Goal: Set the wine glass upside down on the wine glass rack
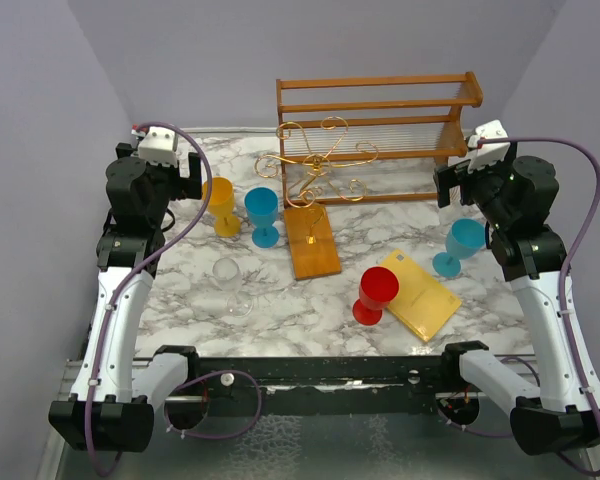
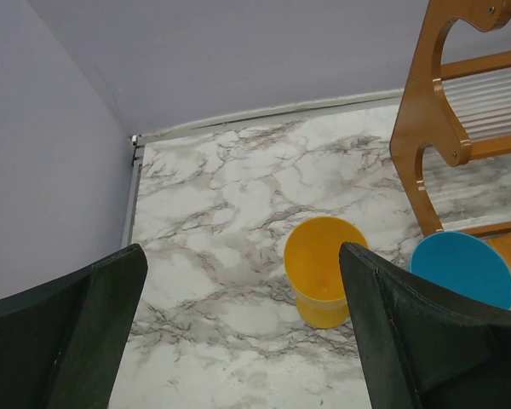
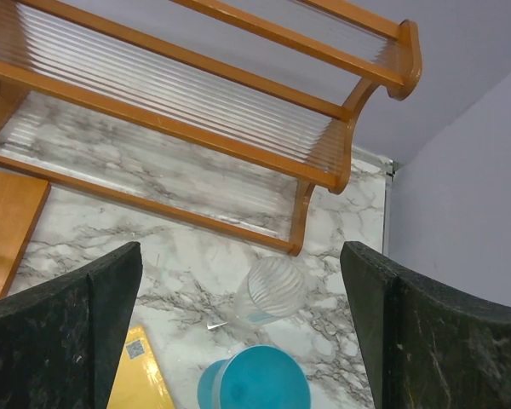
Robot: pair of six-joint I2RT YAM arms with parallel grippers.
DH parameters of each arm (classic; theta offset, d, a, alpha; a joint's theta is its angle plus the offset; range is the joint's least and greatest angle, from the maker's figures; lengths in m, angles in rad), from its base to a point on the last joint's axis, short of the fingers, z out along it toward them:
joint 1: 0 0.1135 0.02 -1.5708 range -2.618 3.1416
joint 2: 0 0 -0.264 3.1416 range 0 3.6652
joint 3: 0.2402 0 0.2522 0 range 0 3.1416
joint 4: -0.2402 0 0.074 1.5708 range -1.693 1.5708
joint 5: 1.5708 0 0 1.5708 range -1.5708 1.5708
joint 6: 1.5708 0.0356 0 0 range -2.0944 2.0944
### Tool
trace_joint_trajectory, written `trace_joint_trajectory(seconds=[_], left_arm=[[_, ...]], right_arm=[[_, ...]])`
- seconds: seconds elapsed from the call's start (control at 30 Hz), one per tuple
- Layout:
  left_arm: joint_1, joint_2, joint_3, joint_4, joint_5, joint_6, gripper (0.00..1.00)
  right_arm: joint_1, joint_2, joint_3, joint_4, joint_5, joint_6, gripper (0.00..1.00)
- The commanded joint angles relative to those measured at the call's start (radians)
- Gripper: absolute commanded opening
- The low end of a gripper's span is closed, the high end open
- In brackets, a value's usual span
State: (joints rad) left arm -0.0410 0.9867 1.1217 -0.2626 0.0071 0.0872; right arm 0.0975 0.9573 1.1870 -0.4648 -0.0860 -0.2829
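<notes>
A clear wine glass (image 1: 230,284) stands upright on the marble table, front left. The wine glass rack (image 1: 316,162), thin gold wire scrolls on a flat orange-brown wooden base (image 1: 312,243), stands mid-table in front of the slatted shelf; nothing hangs on it. My left gripper (image 1: 191,176) hovers open at the back left, well behind the wine glass. In the left wrist view the left gripper (image 2: 241,249) is empty, with the yellow goblet in sight beyond the gap between its fingers. My right gripper (image 1: 447,187) hovers open at the back right, and the right gripper (image 3: 240,249) is empty in its wrist view too.
A yellow goblet (image 1: 220,206) and a blue goblet (image 1: 263,215) stand left of the rack. A red goblet (image 1: 373,296), a yellow box (image 1: 420,294) and another blue goblet (image 1: 460,247) sit right. A ribbed clear tumbler (image 3: 272,290) stands near the wooden slatted shelf (image 1: 380,108).
</notes>
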Motion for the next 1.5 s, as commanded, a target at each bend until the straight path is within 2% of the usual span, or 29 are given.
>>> trace_joint_trajectory(seconds=[0.0,0.37,0.7,1.13,1.47], left_arm=[[0.006,-0.010,0.043,0.021,0.018,-0.006,0.99],[0.007,0.003,0.088,-0.002,0.031,-0.012,0.99],[0.007,0.031,0.148,-0.059,0.108,-0.012,0.99],[0.006,0.081,0.254,-0.131,0.157,-0.017,0.99],[0.007,0.114,0.305,-0.184,0.179,-0.007,0.99]], right_arm=[[0.007,-0.016,-0.002,0.032,0.019,-0.023,1.00],[0.007,-0.018,0.020,-0.011,0.002,-0.037,1.00],[0.002,-0.041,0.036,-0.086,0.028,-0.070,1.00],[-0.074,-0.043,0.080,-0.201,0.032,-0.082,1.00],[-0.171,-0.062,0.030,-0.251,0.033,-0.065,1.00]])
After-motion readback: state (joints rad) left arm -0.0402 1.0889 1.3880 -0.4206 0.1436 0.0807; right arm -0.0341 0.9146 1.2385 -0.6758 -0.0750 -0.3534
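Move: The right hand hangs high above a ribbed clear glass about 16 cm ahead, 1 cm left and 26 below; a blue goblet stands about 5 cm straight ahead of the hand, at similar depth. From the left hand, the clear wine glass lies some 9 cm back, 14 right and 26 below; the yellow goblet is 12 ahead and 10 right. Open right hand swings right and back 6 cm from the rack; open left rises 5 cm, easing right. ##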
